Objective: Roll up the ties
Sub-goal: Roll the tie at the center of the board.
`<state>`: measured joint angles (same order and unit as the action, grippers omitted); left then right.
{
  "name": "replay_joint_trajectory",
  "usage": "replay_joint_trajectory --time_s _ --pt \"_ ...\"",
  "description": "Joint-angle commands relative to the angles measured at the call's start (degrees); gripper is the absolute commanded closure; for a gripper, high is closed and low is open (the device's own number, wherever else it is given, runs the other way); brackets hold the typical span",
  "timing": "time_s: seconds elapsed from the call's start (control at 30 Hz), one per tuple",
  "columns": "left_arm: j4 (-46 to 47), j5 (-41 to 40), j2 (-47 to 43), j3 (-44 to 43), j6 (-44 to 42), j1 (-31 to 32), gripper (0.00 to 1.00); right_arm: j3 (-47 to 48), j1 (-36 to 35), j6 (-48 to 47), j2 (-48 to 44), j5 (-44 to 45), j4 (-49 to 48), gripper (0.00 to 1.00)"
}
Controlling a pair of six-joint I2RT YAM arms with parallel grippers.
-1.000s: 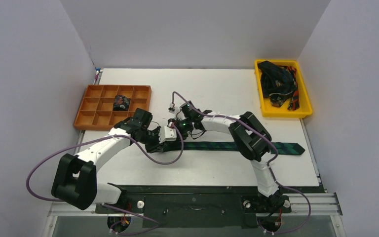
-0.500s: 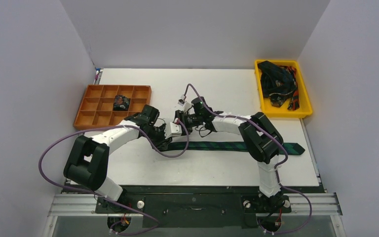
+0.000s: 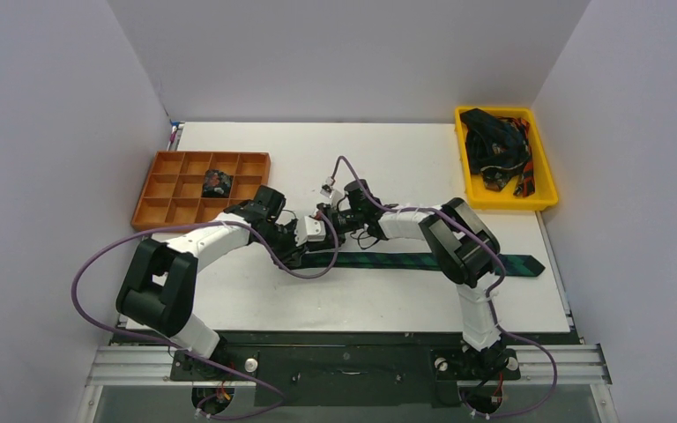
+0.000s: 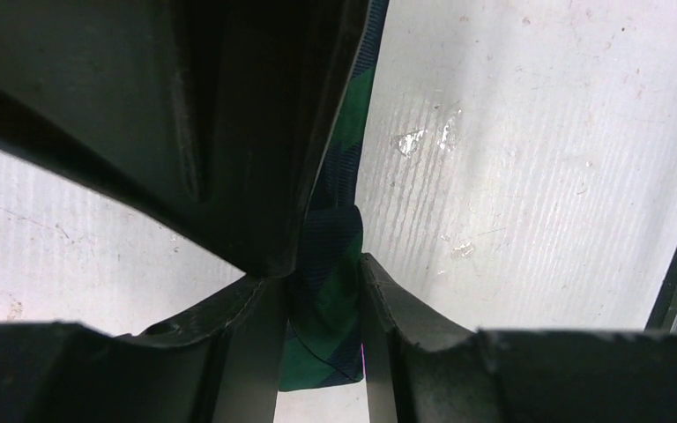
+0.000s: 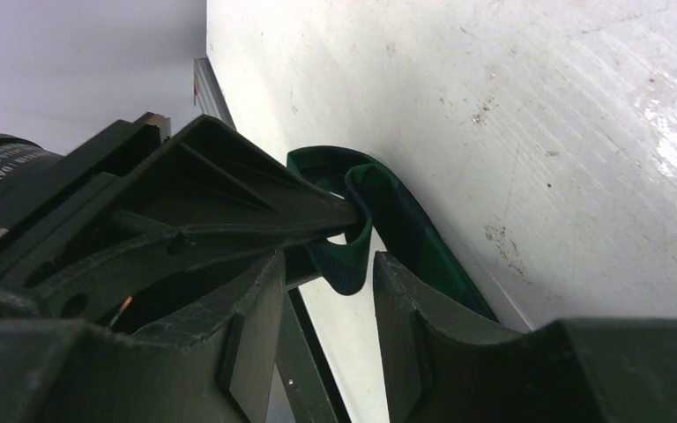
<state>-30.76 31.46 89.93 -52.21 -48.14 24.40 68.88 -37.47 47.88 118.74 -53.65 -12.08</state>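
A dark navy-green plaid tie [image 3: 423, 262] lies flat across the table, its pointed tip at the right. Its left end is lifted and curled over. My left gripper [image 3: 307, 240] is shut on that end: in the left wrist view the tie [image 4: 322, 335] fills the gap between the fingers [image 4: 251, 352] of the left gripper [image 4: 317, 291]. My right gripper [image 3: 328, 222] faces it closely. In the right wrist view the right gripper [image 5: 326, 264] stands open, and the tie's curled fold [image 5: 345, 257] hangs just at its mouth. A small dark coil [image 3: 217, 183] sits in the orange tray.
The orange compartment tray [image 3: 163, 189] stands at the back left. A yellow bin [image 3: 542, 192] at the back right holds several tangled ties [image 3: 494, 145]. Purple cables loop from both arms over the tie's left end.
Both grippers have shifted slightly right and back with the tie's left end. The left arm's elbow has swung inward. The right jaws have widened.
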Motion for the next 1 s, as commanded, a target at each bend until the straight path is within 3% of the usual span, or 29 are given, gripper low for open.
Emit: replay_joint_trajectory --time_s 0.0,0.5,0.67,0.73,0.77,0.8,0.83,0.97 --pt "1.45 2.47 0.28 -2.56 -0.20 0.02 0.69 -1.29 0.94 0.37 -1.04 -1.67 -4.94 0.62" --pt "1.51 4.38 1.35 -3.76 0.07 -0.91 0.69 -2.04 -1.16 2.81 1.48 -2.59 -6.91 0.63" --pt "1.37 4.92 1.28 -3.78 0.10 -1.29 0.69 -2.96 -1.26 2.24 2.22 -2.44 -6.77 0.68" --pt "1.20 5.14 1.23 -3.73 -0.16 -1.45 0.69 -3.35 -1.33 2.84 1.99 -2.11 -8.62 0.74" --pt "1.14 5.22 1.17 -3.58 -0.41 -1.46 0.68 -3.38 -1.47 2.88 1.95 -2.08 -8.86 0.82" --pt "1.14 5.29 1.10 -3.27 -0.48 -1.46 0.64 -3.31 -1.60 2.68 1.94 -2.04 -8.69 0.87" --pt "1.17 5.30 0.90 -3.17 -0.47 -1.46 0.61 -3.25 -1.63 2.03 1.83 -2.00 -8.46 0.98" --pt "-0.97 4.30 -1.18 -2.20 -1.88 -3.69 0.40 -3.15 -0.26 -5.54 1.03 -1.01 0.14 1.00"
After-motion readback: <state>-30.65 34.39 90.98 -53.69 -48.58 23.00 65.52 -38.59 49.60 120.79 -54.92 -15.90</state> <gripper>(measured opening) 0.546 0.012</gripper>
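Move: Between the left fingertips sits the tie's folded end, its middle about 1 cm to their right and 1 cm below. From the open right fingers, which point left, that folded end lies some 2 cm back, 2 cm to the left and 3 cm down. The middle of the flat tie strip stretches out about 25 cm to the right hand's right, 2 cm back and 4 cm down. The orange tray is roughly 18 cm ahead and 24 cm left of the left hand, 3 cm lower. Easing about 2 cm back towards the tie's folded end and then sinking some 2 cm onto it, the right hand shuts its part-open fingers and pinches the fold just beside the left fingertips. The left hand all but stays in place, keeping its hold on the fold's edges until the right fingers have closed, then opens and lets go. ##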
